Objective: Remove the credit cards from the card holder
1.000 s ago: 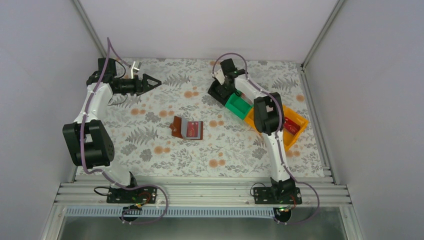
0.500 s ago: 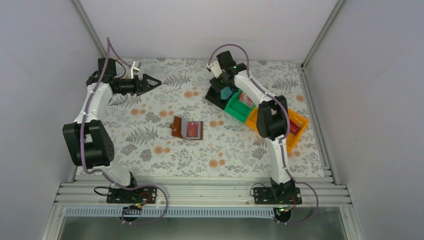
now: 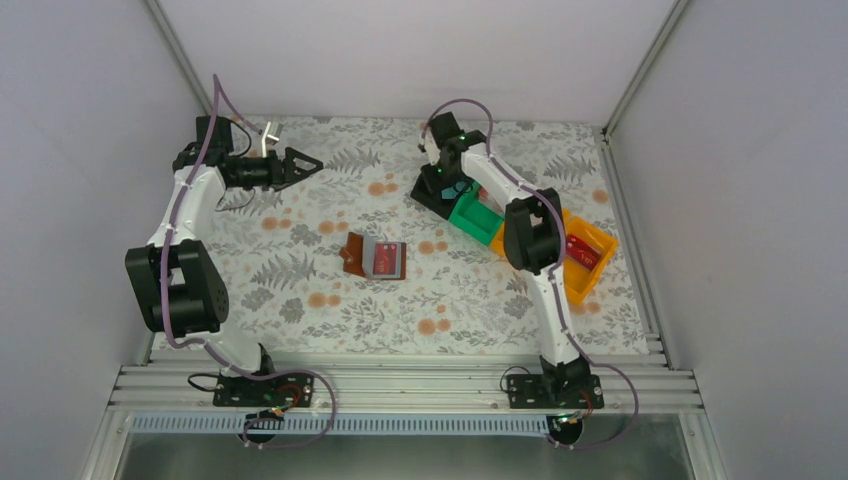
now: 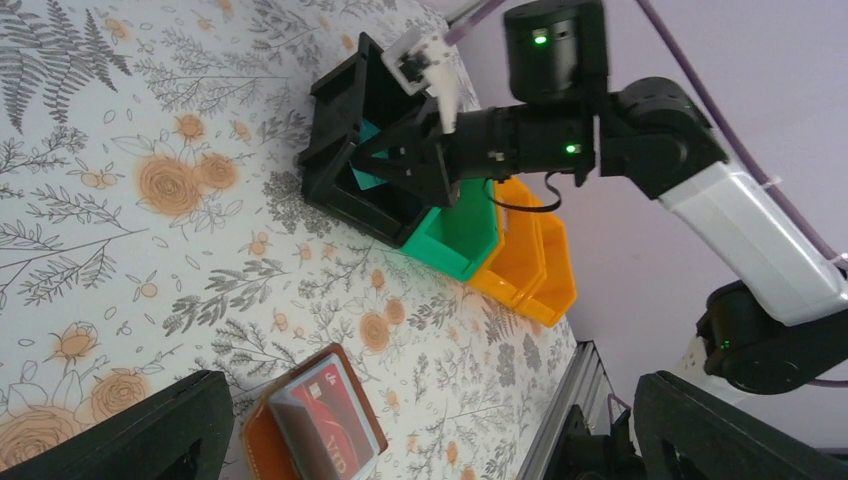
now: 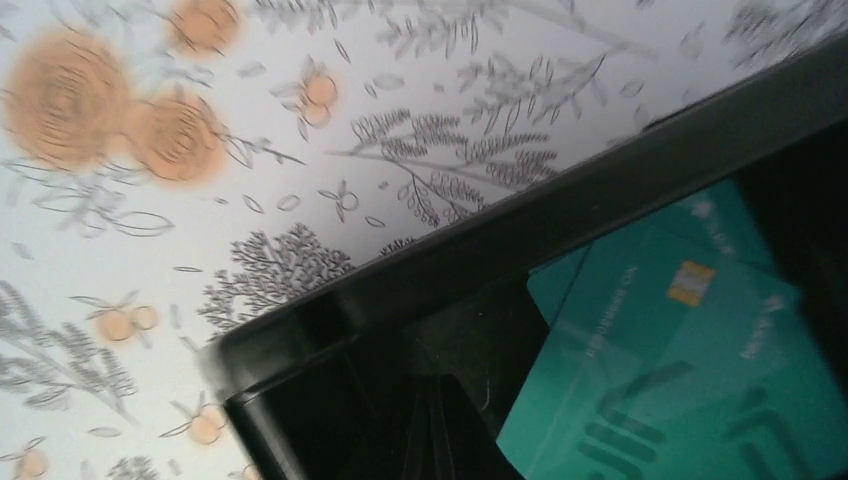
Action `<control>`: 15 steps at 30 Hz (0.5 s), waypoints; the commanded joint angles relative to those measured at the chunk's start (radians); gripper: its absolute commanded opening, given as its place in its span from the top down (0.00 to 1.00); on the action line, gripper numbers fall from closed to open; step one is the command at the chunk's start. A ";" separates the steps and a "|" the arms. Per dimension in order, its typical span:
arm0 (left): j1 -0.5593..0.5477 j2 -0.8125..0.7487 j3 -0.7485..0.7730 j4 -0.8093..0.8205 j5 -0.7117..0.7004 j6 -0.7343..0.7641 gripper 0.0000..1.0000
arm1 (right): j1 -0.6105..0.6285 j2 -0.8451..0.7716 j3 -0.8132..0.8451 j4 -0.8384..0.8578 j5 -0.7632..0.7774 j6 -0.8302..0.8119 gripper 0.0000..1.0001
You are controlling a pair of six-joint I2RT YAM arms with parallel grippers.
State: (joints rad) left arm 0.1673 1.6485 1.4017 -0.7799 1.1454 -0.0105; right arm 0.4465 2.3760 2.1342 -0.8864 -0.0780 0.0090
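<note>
The brown card holder (image 3: 372,257) lies open in the middle of the table with a red credit card (image 3: 388,260) in its pale slot. It also shows in the left wrist view (image 4: 312,425). My left gripper (image 3: 312,163) hangs open and empty at the far left, well away from it; its jaws stand wide apart (image 4: 430,400). My right gripper (image 3: 443,186) is shut, its tips down inside the black bin (image 5: 500,240), jaws together (image 5: 437,430). Two teal credit cards (image 5: 680,380) lie in that bin just beside the tips, not between them.
A green bin (image 3: 475,212) and an orange bin (image 3: 590,240) stand in a row after the black bin (image 3: 430,192) at the back right. A red card (image 3: 583,252) lies in the orange bin. Grey walls ring the floral table (image 3: 320,300).
My right gripper has swung left and dropped into the black bin, and a teal card now shows there. The left arm and the card holder have not moved.
</note>
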 commanded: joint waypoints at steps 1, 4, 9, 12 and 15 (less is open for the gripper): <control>0.003 -0.005 0.005 0.007 0.029 0.021 0.00 | 0.001 0.078 0.065 -0.096 0.002 0.036 0.96; 0.003 0.001 0.007 0.007 0.029 0.018 0.00 | 0.003 0.104 0.087 -0.146 0.028 0.040 0.96; 0.003 0.007 0.009 0.007 0.028 0.015 0.00 | 0.016 0.102 0.087 -0.164 0.162 0.042 0.96; 0.002 0.006 0.012 0.005 0.031 0.016 0.00 | 0.016 0.111 0.101 -0.179 0.262 0.032 0.96; 0.003 0.007 0.016 0.002 0.033 0.018 0.00 | 0.016 0.127 0.128 -0.198 0.350 0.002 0.96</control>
State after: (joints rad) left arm 0.1673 1.6485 1.4017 -0.7799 1.1522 -0.0105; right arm 0.4580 2.4802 2.2070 -1.0210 0.1040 0.0345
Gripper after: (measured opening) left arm 0.998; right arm 0.041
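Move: The teal credit cards in the black bin lie some 5 cm to the right of the right hand, about 2 cm ahead and 6 cm below. The green bin stands about 10 cm right of the hand and 6 cm back; the open card holder lies roughly 15 cm to its left and 17 cm back. From the idle left hand the teal cards are about 30 cm right, 12 cm ahead and well below. No clear touch can be made out as the right hand's shut fingertips plunge about 5 cm into the black bin beside the teal cards, easing back slightly. Near the bin's floor the descent stops and they sweep some 3 cm right, close up to the cards' left edge, the hand rolling about 10 degrees so its left side dips; the fingers stay shut. ##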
